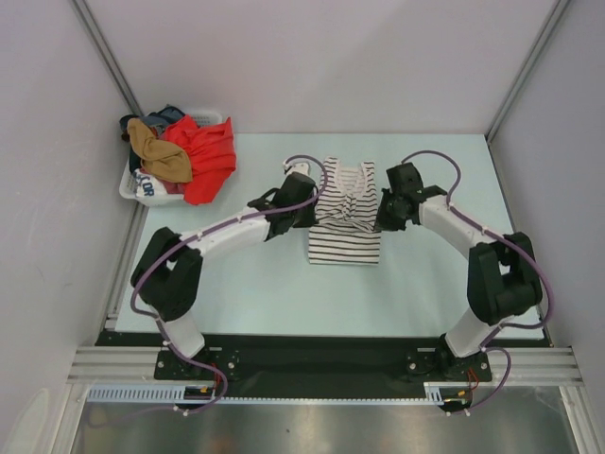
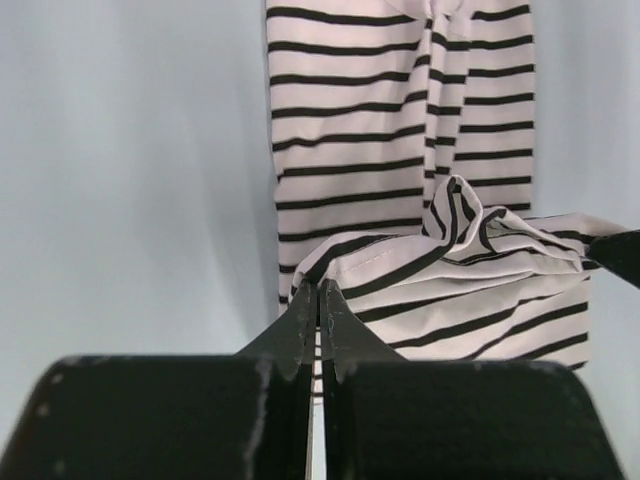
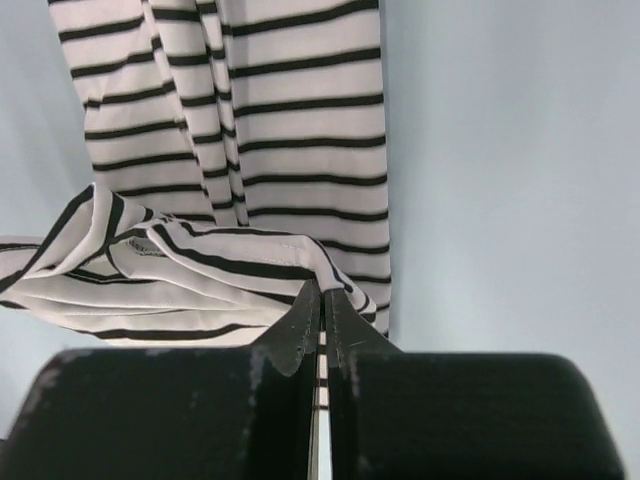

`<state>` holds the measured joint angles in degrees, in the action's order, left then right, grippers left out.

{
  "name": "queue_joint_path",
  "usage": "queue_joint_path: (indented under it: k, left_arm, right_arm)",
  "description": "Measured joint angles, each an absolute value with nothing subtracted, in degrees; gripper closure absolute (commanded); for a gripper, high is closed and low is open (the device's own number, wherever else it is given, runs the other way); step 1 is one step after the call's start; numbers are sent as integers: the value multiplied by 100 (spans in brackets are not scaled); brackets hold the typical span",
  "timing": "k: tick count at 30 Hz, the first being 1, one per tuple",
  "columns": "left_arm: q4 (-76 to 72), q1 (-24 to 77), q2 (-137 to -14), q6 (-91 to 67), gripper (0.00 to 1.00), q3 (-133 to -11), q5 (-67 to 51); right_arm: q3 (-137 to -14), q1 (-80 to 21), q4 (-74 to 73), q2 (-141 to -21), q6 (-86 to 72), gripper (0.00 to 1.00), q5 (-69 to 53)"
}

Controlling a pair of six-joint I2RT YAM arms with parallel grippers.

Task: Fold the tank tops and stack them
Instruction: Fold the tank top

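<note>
The white tank top with thin black stripes (image 1: 344,236) lies on the pale table, its straps pointing to the far side. My left gripper (image 1: 316,210) is shut on its left edge and my right gripper (image 1: 381,214) is shut on its right edge. In the left wrist view the closed gripper (image 2: 320,291) pinches a raised, bunched fold of the striped top (image 2: 350,120). The right wrist view shows the same: my gripper (image 3: 323,289) pinches a fold of the striped cloth (image 3: 300,120). The tan-brown tank top (image 1: 161,153) lies crumpled in the basket.
A white laundry basket (image 1: 135,194) stands at the back left, holding a red garment (image 1: 212,156) and dark clothes. White walls with metal frame posts enclose the table on the left, back and right.
</note>
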<state>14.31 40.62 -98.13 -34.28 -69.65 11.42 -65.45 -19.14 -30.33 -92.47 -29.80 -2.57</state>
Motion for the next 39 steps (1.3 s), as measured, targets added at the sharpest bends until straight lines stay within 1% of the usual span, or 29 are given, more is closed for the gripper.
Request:
queue_joint_path:
  k: [4, 10, 22, 28, 32, 34, 35, 36, 37, 38, 39]
  left_arm:
    - [1404, 3820, -10326, -3247, 100, -7275, 950]
    - [1382, 3664, -10973, -3114, 100, -7653, 611]
    - [1352, 3642, -11061, -2943, 100, -8068, 528]
    - [1437, 3524, -11181, -2932, 99, -8348, 475]
    - [1441, 3424, -11253, -2915, 96, -8414, 427]
    - [1472, 3369, -11404, -2888, 90, -8560, 403]
    - [1472, 3341, -11504, -2884, 86, -8656, 379]
    - [1470, 3315, -11605, -2884, 72, -8739, 360]
    - [1461, 3286, -11688, -2858, 61, -8788, 322]
    - [1455, 3267, -11740, -2838, 46, -8799, 298]
    - [1463, 3240, -11786, -2794, 39, -8799, 270]
  right_arm:
    - [-6810, -1811, -2869, -9719, -2945, 99, -233]
    - [-6965, -1594, -2794, -10114, -2923, 99, -239]
    - [-7382, -1372, -2711, -10191, -2816, 97, -342]
    - [-7780, -1330, -2700, -10538, -2766, 97, -414]
    - [-7994, -1295, -2707, -10796, -2720, 92, -447]
    - [-8169, -1256, -2711, -10980, -2709, 83, -493]
    - [-8239, -1238, -2698, -11054, -2718, 77, -506]
    - [-8305, -1210, -2663, -11153, -2722, 57, -528]
    - [-8335, -1181, -2624, -11222, -2751, 43, -548]
    - [-8340, -1157, -2582, -11279, -2759, 34, -554]
    - [-8335, -1142, -2567, -11310, -2731, 25, -561]
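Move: Each hand holds a corner of the tank top's hem, hands about 17 cm apart. The laying spot for the left corner is some 9 cm ahead of the left hand, 1 cm right and 8 cm down. From the left hand the neckline is about 14 cm ahead and 10 cm right, the near fold 8 cm back and 8 cm right. For the right hand the spot is roughly 11 cm ahead, 2 cm right and 6 cm down, the neckline 14 cm ahead and 7 cm left. Forward together, both hands carry the hem over the tank top towards its neckline, the left some 9 cm and the right about 11 cm. They dip first, rise a little, then sink again with the fingers opening near the end to let the corners go; the wrists barely turn. ##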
